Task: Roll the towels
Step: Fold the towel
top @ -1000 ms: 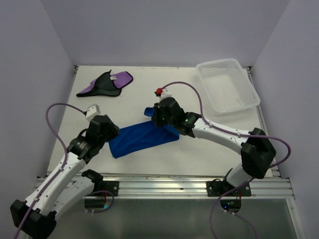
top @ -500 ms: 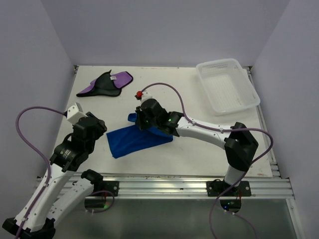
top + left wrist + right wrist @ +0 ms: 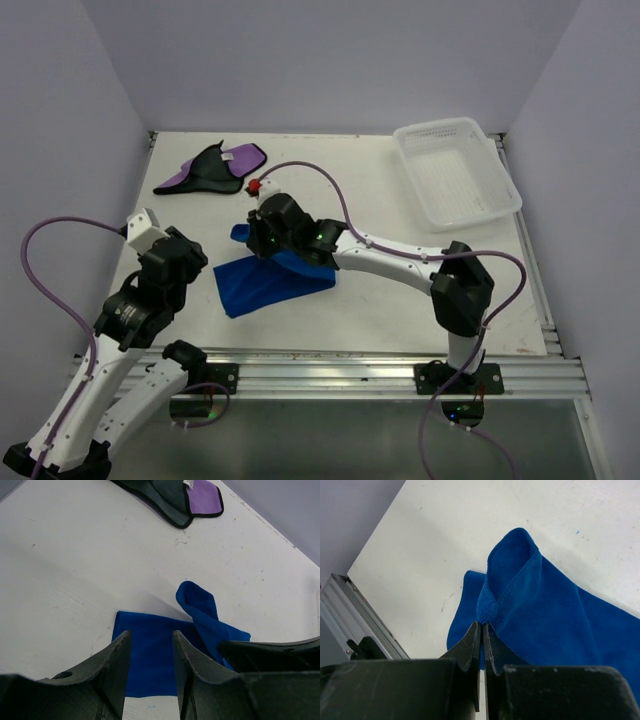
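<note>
The blue towel (image 3: 272, 285) lies near the table's middle, and one end of it is lifted into a fold (image 3: 200, 607). My right gripper (image 3: 262, 238) is shut on that raised hem (image 3: 492, 611) and holds it over the towel's left part. My left gripper (image 3: 192, 264) hovers to the left of the towel. It is open, and between its fingers (image 3: 150, 636) only the flat blue cloth (image 3: 150, 665) shows below. At the back left the purple towel (image 3: 212, 168) lies crumpled with its black side up, apart from both grippers. Its purple face (image 3: 204, 496) also appears in the left wrist view.
A white mesh basket (image 3: 440, 126) stands at the back right. Purple cables loop over both arms. The metal rail (image 3: 330, 372) runs along the near edge, and walls close in the left, right and back sides.
My right gripper has carried the blue towel's end leftward, folding it over the rest. My left arm has pulled back to the left, off the towel.
</note>
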`<state>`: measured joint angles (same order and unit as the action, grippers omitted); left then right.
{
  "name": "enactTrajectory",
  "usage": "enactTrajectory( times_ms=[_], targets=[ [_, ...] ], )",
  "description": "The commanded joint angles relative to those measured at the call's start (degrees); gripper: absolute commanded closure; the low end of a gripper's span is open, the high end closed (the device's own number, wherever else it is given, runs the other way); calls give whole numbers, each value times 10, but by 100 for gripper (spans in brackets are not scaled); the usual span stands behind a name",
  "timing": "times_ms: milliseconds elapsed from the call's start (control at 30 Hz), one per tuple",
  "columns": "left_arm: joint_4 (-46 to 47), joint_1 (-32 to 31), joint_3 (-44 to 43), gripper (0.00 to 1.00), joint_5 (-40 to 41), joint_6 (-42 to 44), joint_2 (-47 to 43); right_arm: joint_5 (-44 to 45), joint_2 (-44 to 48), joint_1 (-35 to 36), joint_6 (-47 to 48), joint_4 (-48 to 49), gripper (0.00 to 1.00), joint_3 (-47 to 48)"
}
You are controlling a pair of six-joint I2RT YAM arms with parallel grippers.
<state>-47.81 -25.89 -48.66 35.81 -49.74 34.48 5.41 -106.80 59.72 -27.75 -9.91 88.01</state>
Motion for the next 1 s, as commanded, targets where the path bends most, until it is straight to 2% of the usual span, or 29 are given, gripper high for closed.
enactTrajectory(
  times_ms=[0, 967],
  targets=[
    [-10, -1, -32, 57, 28, 16, -6, -17, -23, 15, 12, -8, 100, 42],
    [-9, -1, -34, 57, 33, 25, -2, -47, -84, 70, -3, 9, 100, 61]
  ],
)
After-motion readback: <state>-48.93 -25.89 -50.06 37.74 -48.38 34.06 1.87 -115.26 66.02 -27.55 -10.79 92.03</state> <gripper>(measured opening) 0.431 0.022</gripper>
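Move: The right hand holds the near part of the towel's lifted end. The near left corner of the lower layer, where it is being taken, lies roughly 9 cm back, 8 cm to the left and 16 cm below. The lower layer's far left corner is about 4 cm ahead and 11 cm left, and the towel's right-hand fold some 16 cm right and 2 cm ahead, both also on the table. From the empty left hand the near left corner is about 5 cm back, 8 cm right and 19 cm down. Still pinching the blue towel's lifted end in shut fingers, the right hand draws it back, left and down in about equal parts, some 5 cm each, over the lower layer towards its near left corner. The sinking comes in two stages with a level stretch between, while the wrist turns roughly 10 degrees counter-clockwise and the fingers keep their hold. ##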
